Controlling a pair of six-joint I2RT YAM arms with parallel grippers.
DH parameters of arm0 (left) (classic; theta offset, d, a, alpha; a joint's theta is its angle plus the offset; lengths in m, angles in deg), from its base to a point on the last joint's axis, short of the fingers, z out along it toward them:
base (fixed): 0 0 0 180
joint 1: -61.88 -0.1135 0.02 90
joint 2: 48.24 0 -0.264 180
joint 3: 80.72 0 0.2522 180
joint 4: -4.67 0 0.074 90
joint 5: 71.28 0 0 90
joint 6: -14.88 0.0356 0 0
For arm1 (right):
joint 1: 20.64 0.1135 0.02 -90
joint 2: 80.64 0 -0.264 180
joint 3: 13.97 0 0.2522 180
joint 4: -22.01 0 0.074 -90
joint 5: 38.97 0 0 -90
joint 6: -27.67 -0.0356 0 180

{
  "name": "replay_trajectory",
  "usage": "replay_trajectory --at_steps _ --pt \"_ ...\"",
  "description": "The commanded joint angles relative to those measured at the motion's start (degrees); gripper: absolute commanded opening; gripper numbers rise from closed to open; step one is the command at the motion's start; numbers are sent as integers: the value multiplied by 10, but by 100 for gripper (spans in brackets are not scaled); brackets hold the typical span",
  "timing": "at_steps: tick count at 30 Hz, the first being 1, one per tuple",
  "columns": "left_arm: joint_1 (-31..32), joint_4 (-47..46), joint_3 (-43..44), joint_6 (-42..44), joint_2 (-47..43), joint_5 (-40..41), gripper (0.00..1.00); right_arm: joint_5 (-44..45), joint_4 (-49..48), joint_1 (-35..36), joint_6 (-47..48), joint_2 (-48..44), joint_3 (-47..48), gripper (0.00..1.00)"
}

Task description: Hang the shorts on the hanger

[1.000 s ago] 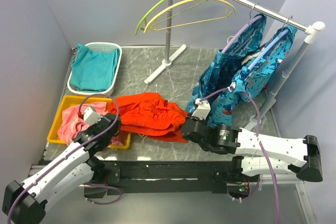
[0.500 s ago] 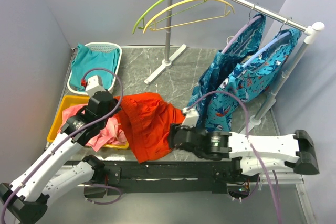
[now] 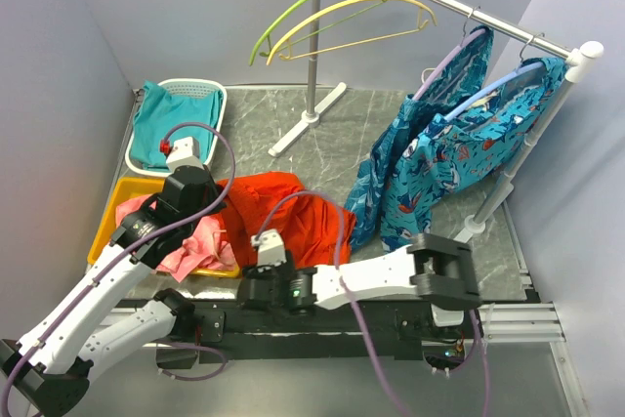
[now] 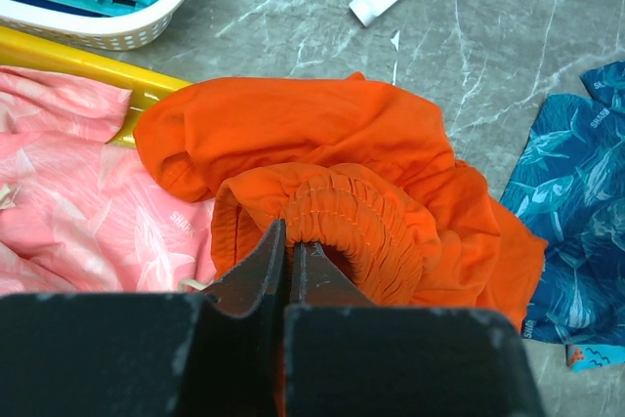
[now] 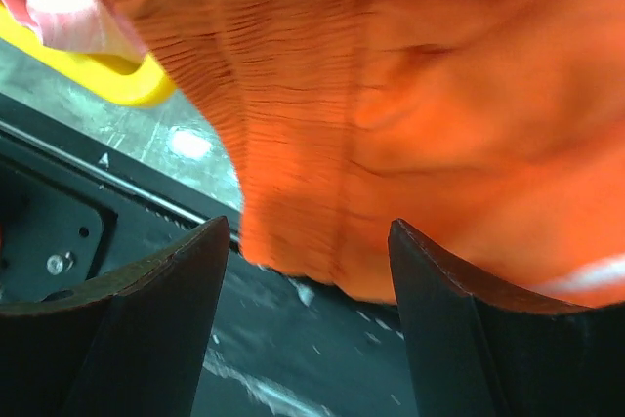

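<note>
The red-orange shorts (image 3: 298, 222) hang bunched over the table's near left. My left gripper (image 3: 221, 206) is shut on their gathered elastic waistband and holds it up; in the left wrist view the fingers (image 4: 290, 237) pinch the waistband and the shorts (image 4: 332, 139) drape beyond. My right gripper (image 3: 252, 285) is open at the near edge, below the shorts' lower hem. In the right wrist view (image 5: 311, 241) the shorts' hem (image 5: 391, 95) hangs just above the gap, not gripped. The yellow hanger (image 3: 344, 9) hangs empty on the rail at the back.
A lime-green hanger (image 3: 293, 9) hangs beside the yellow one. Teal patterned garments (image 3: 439, 153) hang on the rail's right end. A yellow bin (image 3: 105, 241) holds pink cloth (image 3: 200, 246). A white basket (image 3: 217, 104) holds teal cloth. The rail's post (image 3: 312, 56) stands mid-table.
My right arm has swung left along the near edge to under the shorts' hem. My left gripper has drawn the waistband up and back, and the shorts hang more bunched.
</note>
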Motion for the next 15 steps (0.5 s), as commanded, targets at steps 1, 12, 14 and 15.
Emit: replay_trajectory --at_steps 1,12,14,15 --pt "-2 -7 29 20 -4 -9 1 25 17 6 4 48 56 75" --pt "-3 -11 33 29 -3 -14 1 16 77 1 -12 114 86 63" --pt "-3 -8 40 31 -4 -10 1 30 96 1 -37 86 67 33" --pt "-3 -4 43 35 -4 -7 1 43 100 0 -45 71 58 26"
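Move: The lower end of the red shorts' waistband hangs about 5 cm straight below my open right hand. The shorts' legs spread some 11 cm ahead and 8 cm to the right of that hand. The pink shorts lie about 8 cm ahead and 10 cm to its left, in the yellow bin. From my left hand, already shut on the upper waistband, that lower end is roughly 16 cm back, 2 cm right and 20 cm down. I sink my right hand almost straight down, about 5 cm, onto the hanging end of the waistband, rolling its left side down some 10 degrees. The fingers stay wide on either side of the cloth until low, then close to about half their gap, gathering the band between the tips. My left hand stays still and keeps its pinch on the upper waistband. ##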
